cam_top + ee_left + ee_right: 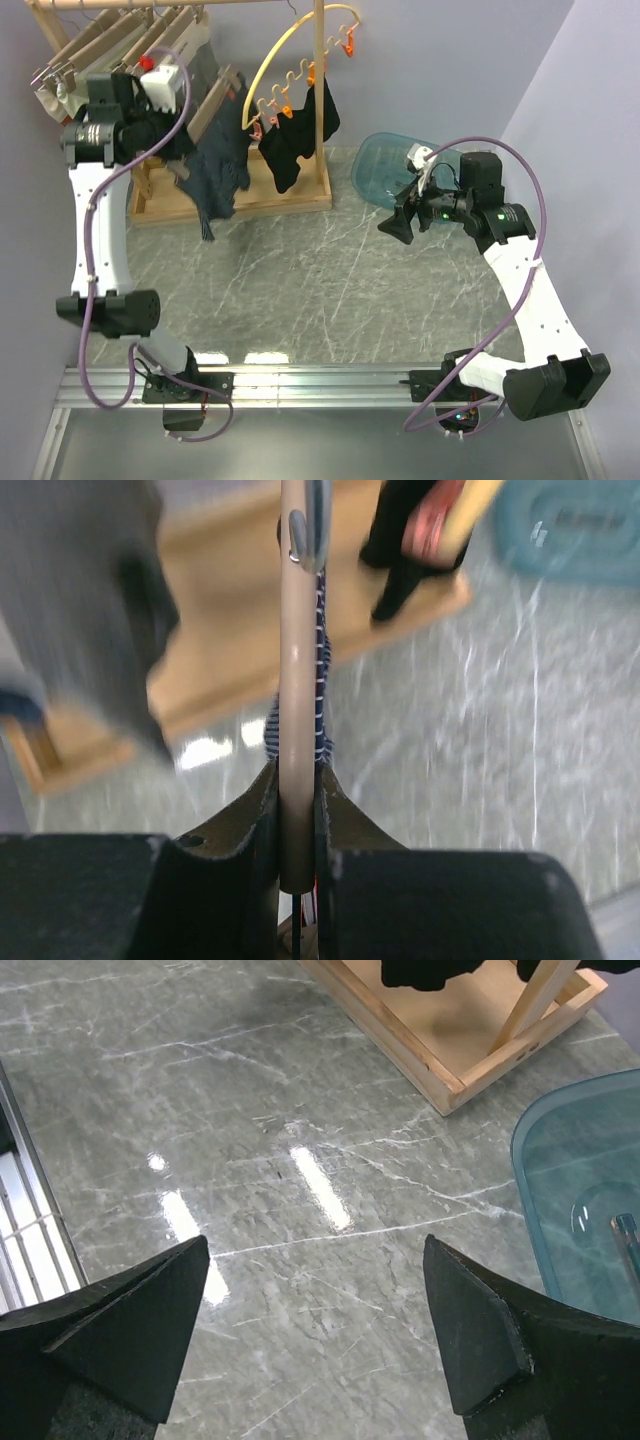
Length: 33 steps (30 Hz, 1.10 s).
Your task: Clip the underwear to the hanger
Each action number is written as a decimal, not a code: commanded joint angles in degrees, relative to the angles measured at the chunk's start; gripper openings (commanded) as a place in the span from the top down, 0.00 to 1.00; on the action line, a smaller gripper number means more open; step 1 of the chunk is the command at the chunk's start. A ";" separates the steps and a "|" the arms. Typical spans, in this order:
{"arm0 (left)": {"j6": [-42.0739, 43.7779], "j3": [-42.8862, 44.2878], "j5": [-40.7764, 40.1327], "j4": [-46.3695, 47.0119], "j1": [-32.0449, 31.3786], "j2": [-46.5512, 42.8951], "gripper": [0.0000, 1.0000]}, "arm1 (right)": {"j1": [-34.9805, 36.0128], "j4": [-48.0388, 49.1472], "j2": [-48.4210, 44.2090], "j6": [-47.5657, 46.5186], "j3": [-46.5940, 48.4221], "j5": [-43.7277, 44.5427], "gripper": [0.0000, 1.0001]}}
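My left gripper [183,148] is raised at the back left, shut on the hanger [297,710], a pale wooden bar that runs straight up between the jaws in the left wrist view. A metal clip [310,520] sits near the bar's far end. The underwear [222,172], dark navy with fine pale stripes, hangs from the bar in front of the rack, and its striped cloth [322,680] shows just behind the wood. My right gripper [400,225] hovers open over the marble at the right, and nothing lies between its fingers [150,1330].
A wooden rack with a tray base [270,195] stands at the back. It carries a yellow arc with orange pegs [300,60] and a black garment [295,135]. Several wooden hangers [100,45] with garments on them hang at the top left. A blue translucent tub [390,165] lies behind the right gripper.
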 commanded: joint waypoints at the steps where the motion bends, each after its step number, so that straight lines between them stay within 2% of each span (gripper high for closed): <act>1: -3.03 10.88 -2.26 7.13 -1.51 4.35 1.00 | -0.31 0.93 -1.50 1.32 -0.28 0.45 0.06; 4: -4.52 14.68 -3.41 13.44 -1.68 7.70 1.00 | -0.40 0.84 -1.50 1.68 -0.10 1.06 0.06; 15: -9.98 14.59 -3.05 38.06 -2.56 11.66 1.00 | -0.40 3.73 -1.94 4.39 -3.44 0.80 0.06; 19: -10.68 18.97 -3.41 39.93 -2.56 15.08 1.00 | -0.40 4.79 -2.20 4.84 -5.20 0.89 0.06; 24: -11.21 16.44 -2.53 43.88 -2.83 16.14 1.00 | -0.40 5.23 -2.20 5.10 -5.99 1.33 0.06; 30: -10.07 20.92 -3.49 44.68 -2.83 21.15 1.00 | -0.40 6.03 -2.03 5.81 -6.78 1.59 0.06; 33: -8.58 20.66 -4.64 45.55 -4.93 22.20 1.00 | -0.40 6.02 -2.11 5.98 -7.13 2.12 0.06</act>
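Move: The left gripper already holds the near end of the wooden hanger, with the striped underwear clipped on. The free stretch of rail it is being taken to lies about 30 cm ahead, 6 cm to the right and 19 cm above. The hanging grey shorts are roughly 19 cm ahead and 6 cm left, level in height; the black underwear is about 20 cm ahead, 23 cm right and 5 cm lower. From the right gripper, that rail stretch is some 39 cm ahead, 37 cm left and 26 cm above. Carry the hanger forward about 18 cm with the left gripper towards the rail, climbing roughly 10 cm early on and then running level, along the right side of the hung grey shorts. Tip the fingers up some 33 degrees as you go, from slanting down to nearly level, and keep the grip shut on the hanger's end. Let the empty, open right gripper sink about 4 cm. ##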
